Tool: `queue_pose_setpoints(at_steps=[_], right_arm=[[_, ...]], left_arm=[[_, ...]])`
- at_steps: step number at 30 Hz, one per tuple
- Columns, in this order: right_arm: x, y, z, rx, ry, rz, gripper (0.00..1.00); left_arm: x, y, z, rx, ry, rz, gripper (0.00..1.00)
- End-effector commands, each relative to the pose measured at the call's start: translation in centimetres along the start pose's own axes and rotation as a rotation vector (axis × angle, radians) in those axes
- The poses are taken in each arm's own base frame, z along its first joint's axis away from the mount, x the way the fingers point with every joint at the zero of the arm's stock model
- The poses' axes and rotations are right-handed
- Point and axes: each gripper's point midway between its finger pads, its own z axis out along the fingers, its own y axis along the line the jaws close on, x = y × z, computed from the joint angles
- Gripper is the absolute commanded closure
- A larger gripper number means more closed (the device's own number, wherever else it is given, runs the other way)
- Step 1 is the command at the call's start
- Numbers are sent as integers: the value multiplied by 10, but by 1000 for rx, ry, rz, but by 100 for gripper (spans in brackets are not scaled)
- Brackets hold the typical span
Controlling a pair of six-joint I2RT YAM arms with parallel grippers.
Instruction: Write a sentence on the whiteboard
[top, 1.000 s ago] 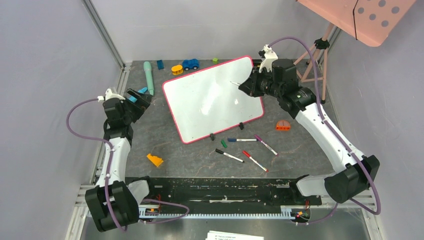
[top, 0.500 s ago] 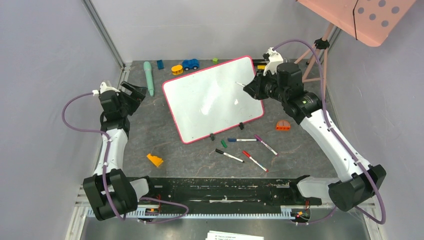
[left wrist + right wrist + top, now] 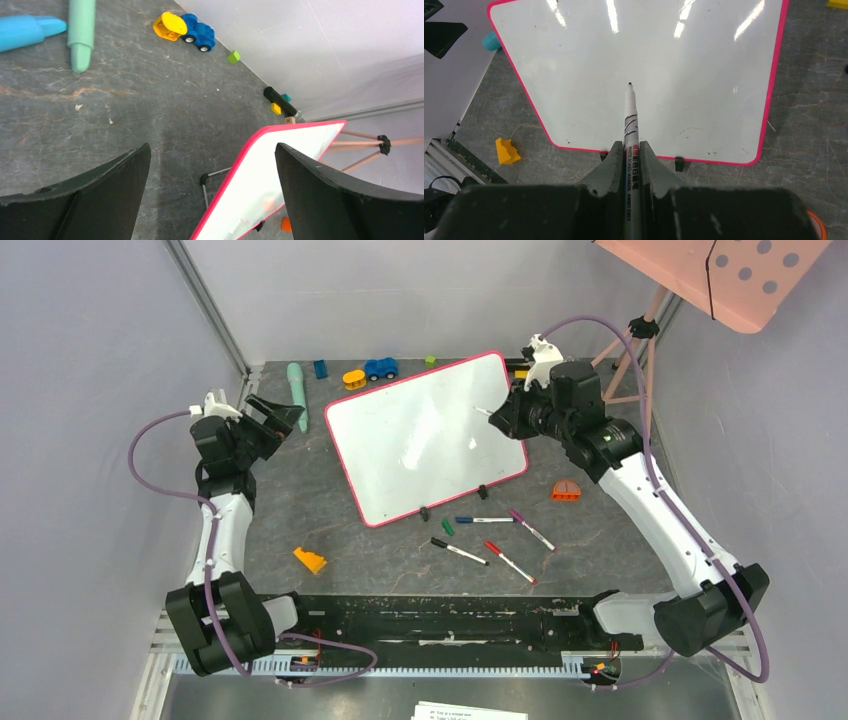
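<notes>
The whiteboard (image 3: pixel 425 436) with a pink-red rim lies on the table's far middle; it also shows in the right wrist view (image 3: pixel 649 75) and in the left wrist view (image 3: pixel 270 180). Its face is blank: no green sentence shows, only faint specks. My right gripper (image 3: pixel 510 412) is shut on a white whiteboard marker (image 3: pixel 631 125) with a green tip, uncapped. The tip hovers over the board's right part in the top view (image 3: pixel 480 408). My left gripper (image 3: pixel 285 420) is open and empty, left of the board.
Several markers (image 3: pixel 490 540) and a green cap (image 3: pixel 448 527) lie in front of the board. A yellow block (image 3: pixel 310 560), an orange piece (image 3: pixel 566 491), a mint marker (image 3: pixel 297 392), a blue toy car (image 3: pixel 381 368) and a wooden easel (image 3: pixel 640 360) stand around.
My left gripper has moved up a little and slightly toward the table's far side. My right gripper with the marker has shifted slightly right over the board's right part.
</notes>
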Motion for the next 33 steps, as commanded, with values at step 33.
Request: queue_pose_setpoints(at_steps=[33], right_arm=[[-32,8,17,-25,-121,-35,100]], left_arm=[[62,-56,-17,435,325,70,0]])
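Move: The whiteboard's upper left corner lies about 9 cm to the left hand's right, level ahead and some 7 cm below; the green tube is about 13 cm ahead and 3 cm left, the toy truck 18 cm ahead and 15 cm right. From the marker-holding right hand, the whiteboard's middle is about 5 cm ahead, 13 cm left and 14 cm lower; the blue marker lies 10 cm back and 1 cm left, the orange block 3 cm back and 15 cm right. Rightward by about 7 cm, the open left hand swings in towards the whiteboard's upper left corner, turning some 25 degrees clockwise and, in the later half, easing back about 3 cm. The right hand keeps its grip on the green marker and moves about 3 cm forward and 1 cm left, the tip still pointing over the board without visible contact. ##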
